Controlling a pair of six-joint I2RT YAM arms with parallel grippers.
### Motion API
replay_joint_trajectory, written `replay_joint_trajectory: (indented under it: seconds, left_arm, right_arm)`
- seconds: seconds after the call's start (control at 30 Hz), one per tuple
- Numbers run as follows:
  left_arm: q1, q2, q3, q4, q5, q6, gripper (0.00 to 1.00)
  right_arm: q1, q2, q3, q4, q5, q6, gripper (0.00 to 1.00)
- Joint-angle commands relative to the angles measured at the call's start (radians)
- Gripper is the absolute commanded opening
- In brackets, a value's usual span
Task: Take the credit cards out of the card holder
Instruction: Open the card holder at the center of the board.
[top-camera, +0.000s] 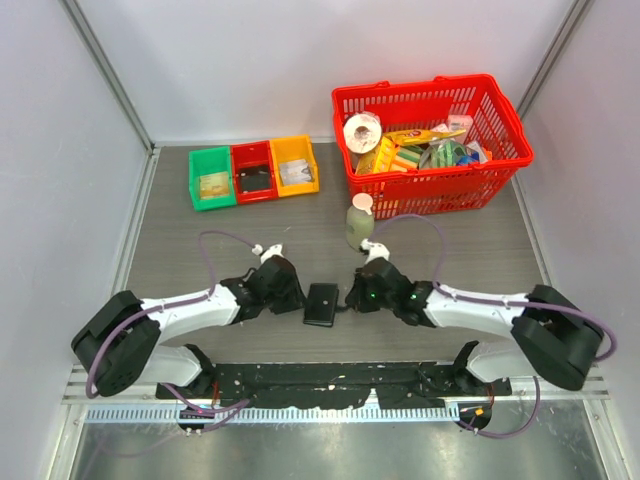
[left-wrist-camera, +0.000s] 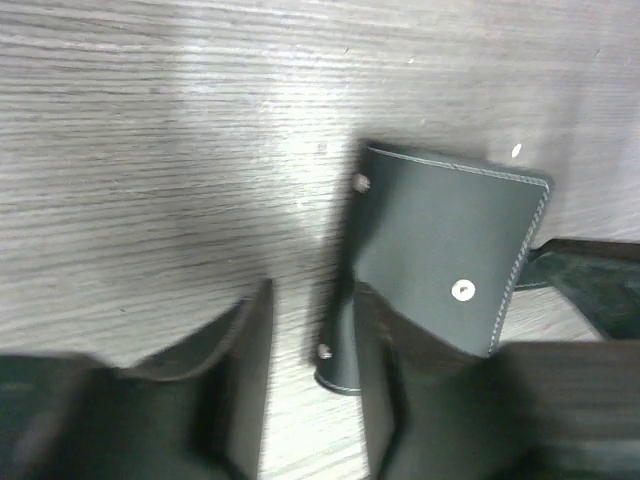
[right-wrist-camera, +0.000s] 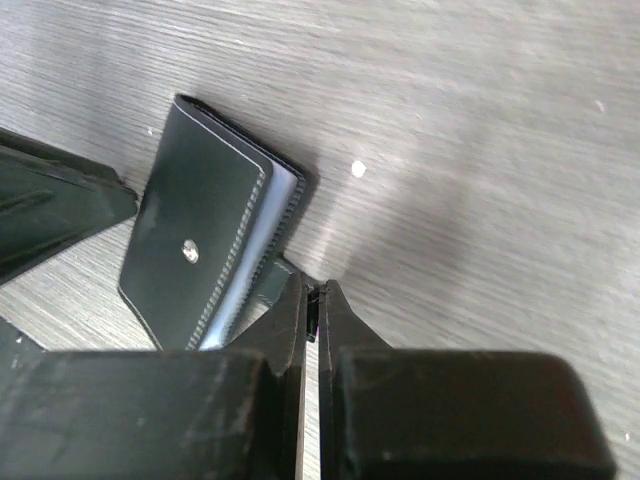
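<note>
The black card holder (top-camera: 321, 304) lies flat on the table between my two grippers. In the left wrist view the card holder (left-wrist-camera: 440, 230) shows its stitched cover and a small metal snap. My left gripper (left-wrist-camera: 312, 300) is open: its right finger lies over the holder's near corner and the left finger stands apart from it on bare table. In the right wrist view the holder (right-wrist-camera: 190, 240) shows a pale blue inner edge. My right gripper (right-wrist-camera: 313, 290) is shut, with a thin dark flap of the holder pinched at its tips. No credit cards are visible.
A red basket (top-camera: 500, 150) full of groceries stands at the back right, with a pale green bottle (top-camera: 359, 222) in front of it. Green (top-camera: 196, 180), red (top-camera: 254, 150) and orange (top-camera: 294, 143) trays sit in a row at the back left. Walls close in both sides.
</note>
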Motion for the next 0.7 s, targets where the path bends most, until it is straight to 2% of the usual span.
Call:
replay_joint_trajectory:
  seconds: [0.0,0.1,0.17,0.23,0.43,0.67]
  left_arm:
    - [-0.014,-0.010,0.118,-0.264,-0.116,0.122,0.53]
    - [-0.073,-0.020,0.206,-0.370,-0.189,0.149,0.80]
    - [-0.125,-0.012,0.255,-0.433,-0.237,0.148,0.92]
    - [-0.180,0.008,0.301,-0.473,-0.269,0.136,1.00]
    - [-0.350,0.181,0.457,-0.579,-0.367,0.119,1.00]
    - [-0.461,0.423,0.649,-0.746,-0.482,0.103,1.00]
  right_arm:
    - [-0.050,-0.110,-0.181,0.301,-0.086,0.151,0.01]
    - [-0.067,-0.130,-0.255,0.427,-0.092,0.215,0.01]
    - [-0.070,-0.114,-0.287,0.501,-0.137,0.229,0.01]
    - [-0.071,-0.089,-0.320,0.576,-0.151,0.247,0.01]
    - [-0.074,-0.012,-0.383,0.742,-0.165,0.304,0.01]
    - [-0.073,0.009,-0.401,0.765,-0.145,0.312,0.01]
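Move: The card holder lies flat, its middle about 5 cm to the right of my left hand, level with it and a couple of centimetres lower. Its opened strap sticks out of the right side, some 9 cm to the right of that hand, with my closed right fingers at its end. From my right hand the holder's middle is roughly 6 cm left, 1 cm back and 2 cm lower. The green bottle stands about 15 cm ahead and 12 cm right of my left hand. I lift my left hand off the holder's left side by about 5 cm, opening the fingers wide as they rise, then swing them right and back over the holder and sink halfway down again, rolling some 30 degrees towards straight down and turning clockwise, until they hover astride its near end. My shut right hand keeps the strap pinched, rolls some 25 degrees and eases 2 cm back, dipping slightly. ##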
